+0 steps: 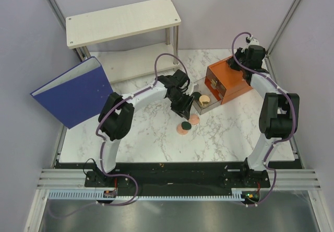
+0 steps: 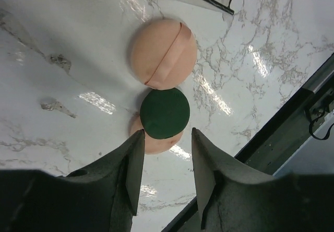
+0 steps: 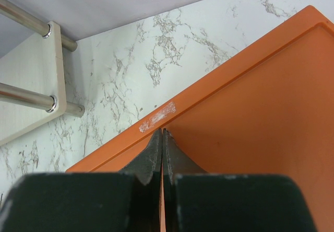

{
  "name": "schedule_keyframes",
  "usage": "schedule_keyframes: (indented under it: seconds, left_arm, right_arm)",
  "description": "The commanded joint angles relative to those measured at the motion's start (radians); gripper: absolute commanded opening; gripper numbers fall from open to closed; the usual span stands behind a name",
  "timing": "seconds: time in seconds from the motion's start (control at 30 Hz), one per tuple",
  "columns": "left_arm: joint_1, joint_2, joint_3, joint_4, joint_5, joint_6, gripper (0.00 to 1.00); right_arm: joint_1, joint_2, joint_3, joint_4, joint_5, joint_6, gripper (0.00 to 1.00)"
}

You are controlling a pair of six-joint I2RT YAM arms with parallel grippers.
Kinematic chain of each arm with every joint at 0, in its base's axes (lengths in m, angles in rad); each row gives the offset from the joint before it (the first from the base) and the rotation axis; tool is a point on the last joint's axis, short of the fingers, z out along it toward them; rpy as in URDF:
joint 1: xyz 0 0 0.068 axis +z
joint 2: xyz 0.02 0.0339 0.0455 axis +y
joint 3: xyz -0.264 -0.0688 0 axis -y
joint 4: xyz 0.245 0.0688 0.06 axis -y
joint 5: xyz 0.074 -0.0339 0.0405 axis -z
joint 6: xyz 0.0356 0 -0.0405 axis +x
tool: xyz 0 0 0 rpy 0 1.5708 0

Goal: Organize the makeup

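Note:
On the marble table, a dark green disc (image 2: 165, 112) lies partly on a peach-pink disc (image 2: 151, 142). Another peach-pink disc (image 2: 163, 53) lies just beyond them. In the top view the green disc (image 1: 186, 125) sits between the two peach discs (image 1: 194, 118) (image 1: 182, 130), and the round gold jar (image 1: 204, 100) lies in the orange box's open clear drawer. My left gripper (image 2: 167, 131) hangs open just above the green disc, with nothing between its fingers. Over the back of the orange box top (image 3: 250, 101), my right gripper (image 3: 160, 131) is shut and empty.
The orange box with drawers (image 1: 227, 80) stands at the right back. A big blue binder (image 1: 73, 92) leans at the left. A white shelf (image 1: 122, 20) on metal legs stands at the back. The black base rail (image 2: 292, 122) runs along the near table edge.

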Motion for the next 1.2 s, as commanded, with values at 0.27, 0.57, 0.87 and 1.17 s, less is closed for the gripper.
schedule_keyframes:
  seconds: [0.27, 0.57, 0.87, 1.17]
  left_arm:
    - [-0.061, 0.056, -0.012, -0.068, 0.033, 0.107, 0.47]
    - [-0.089, 0.083, -0.027, -0.080, -0.065, 0.140, 0.44]
    - [-0.092, 0.076, -0.029, -0.080, -0.120, 0.130, 0.02]
    - [-0.090, -0.010, -0.057, -0.060, -0.195, 0.114, 0.02]
  right_arm:
    - [0.013, 0.159, -0.110, -0.453, 0.032, -0.047, 0.00]
    - [0.013, 0.159, -0.110, -0.451, 0.031, -0.047, 0.00]
    - [0.014, 0.161, -0.105, -0.453, 0.029, -0.045, 0.00]
    - [0.015, 0.170, -0.096, -0.453, 0.022, -0.044, 0.00]
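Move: The green puff lies roughly 4 cm back from the left hand, level with it sideways and some 5 cm below. The peach puff beside it sits about 4 cm to the hand's right and 1 cm back; the other peach puff, partly under the green one, is 6 cm back and 2 cm left. The open drawer's middle is about 10 cm ahead and 10 cm right. From the right hand, the green puff is around 27 cm back, 22 cm left and well below. Sinking some 5 cm while easing back about 4 cm, the left hand comes down onto the green puff with its fingers half open, the last bit almost straight down. The wrist turns slightly clockwise and swings the fingers about 10 degrees nearer vertical, and they shut, pinching the cloth of the green puff between their tips. ##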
